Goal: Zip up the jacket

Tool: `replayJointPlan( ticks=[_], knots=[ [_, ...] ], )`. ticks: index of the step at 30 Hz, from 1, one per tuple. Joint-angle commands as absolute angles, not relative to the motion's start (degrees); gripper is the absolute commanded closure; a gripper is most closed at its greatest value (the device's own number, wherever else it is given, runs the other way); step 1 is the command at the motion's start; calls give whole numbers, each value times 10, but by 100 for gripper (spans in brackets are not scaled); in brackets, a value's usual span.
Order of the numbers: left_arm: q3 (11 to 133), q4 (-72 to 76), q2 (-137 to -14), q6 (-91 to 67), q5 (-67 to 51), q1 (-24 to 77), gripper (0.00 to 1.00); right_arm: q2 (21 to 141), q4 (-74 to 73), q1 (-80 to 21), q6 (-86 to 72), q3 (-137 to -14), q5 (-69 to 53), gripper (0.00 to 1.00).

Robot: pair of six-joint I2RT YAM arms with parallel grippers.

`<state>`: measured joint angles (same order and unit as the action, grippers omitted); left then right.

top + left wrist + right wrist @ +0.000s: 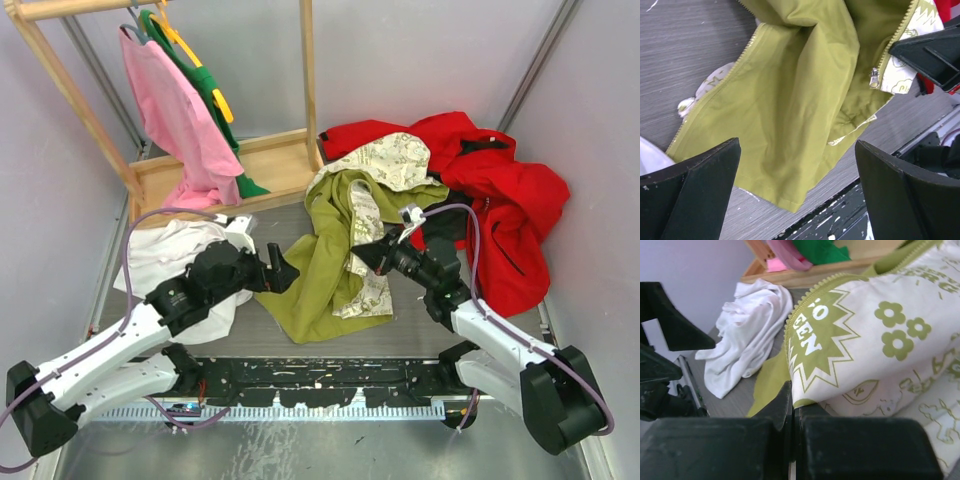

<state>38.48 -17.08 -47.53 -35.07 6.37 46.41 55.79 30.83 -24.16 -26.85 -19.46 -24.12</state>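
Note:
The jacket (325, 265) lies crumpled mid-table, olive side out, with the cream printed lining (385, 160) showing at its top and along its right edge. My left gripper (287, 275) is open at the jacket's left edge, touching nothing. In the left wrist view its fingers (695, 195) stand wide apart over the olive hem (790, 165). There I also see the metal zipper slider (873, 78) and a row of zipper teeth (715, 92). My right gripper (365, 256) is shut on the jacket's cream lining edge (840, 340), next to a row of zipper teeth (795, 315).
A bright red jacket (500, 200) is heaped at the back right. A white garment (185, 265) lies at the left, under my left arm. A wooden rack (293, 161) with pink (180, 110) and green clothes stands at the back left. A black rail (320, 378) runs along the near edge.

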Motion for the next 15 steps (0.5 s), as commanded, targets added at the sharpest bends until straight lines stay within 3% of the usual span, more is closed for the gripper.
replayJointPlan(
  ticks=[1,7,15],
  knots=[
    [395,-80,-482,-345,15,466,2,564,446,-236,-283,-192,-333,99],
    [426,11,-547,-362,-47,465,0,575,484,-237,-279,-182,-372,99],
    [494,97,-674,-429,-142,458,7,572,512,-236,-259,-162,-430,99]
  ],
)
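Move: The zip pull of the green jacket hangs from the raised front edge, about 16 cm to the right of the left hand, 4 cm farther out and 4 cm lower. The jacket's lower panel lies 11 cm right of that hand, 4 cm nearer, and the white cloth some 21 cm left, level with it, both about 15 cm below. For the right hand, already pinching the edge, the pull is 1 cm back, 1 cm left, 3 cm down. Open left gripper sweeps about 8 cm right towards the zip pull; right keeps its pinch, easing 4 cm back-left. ##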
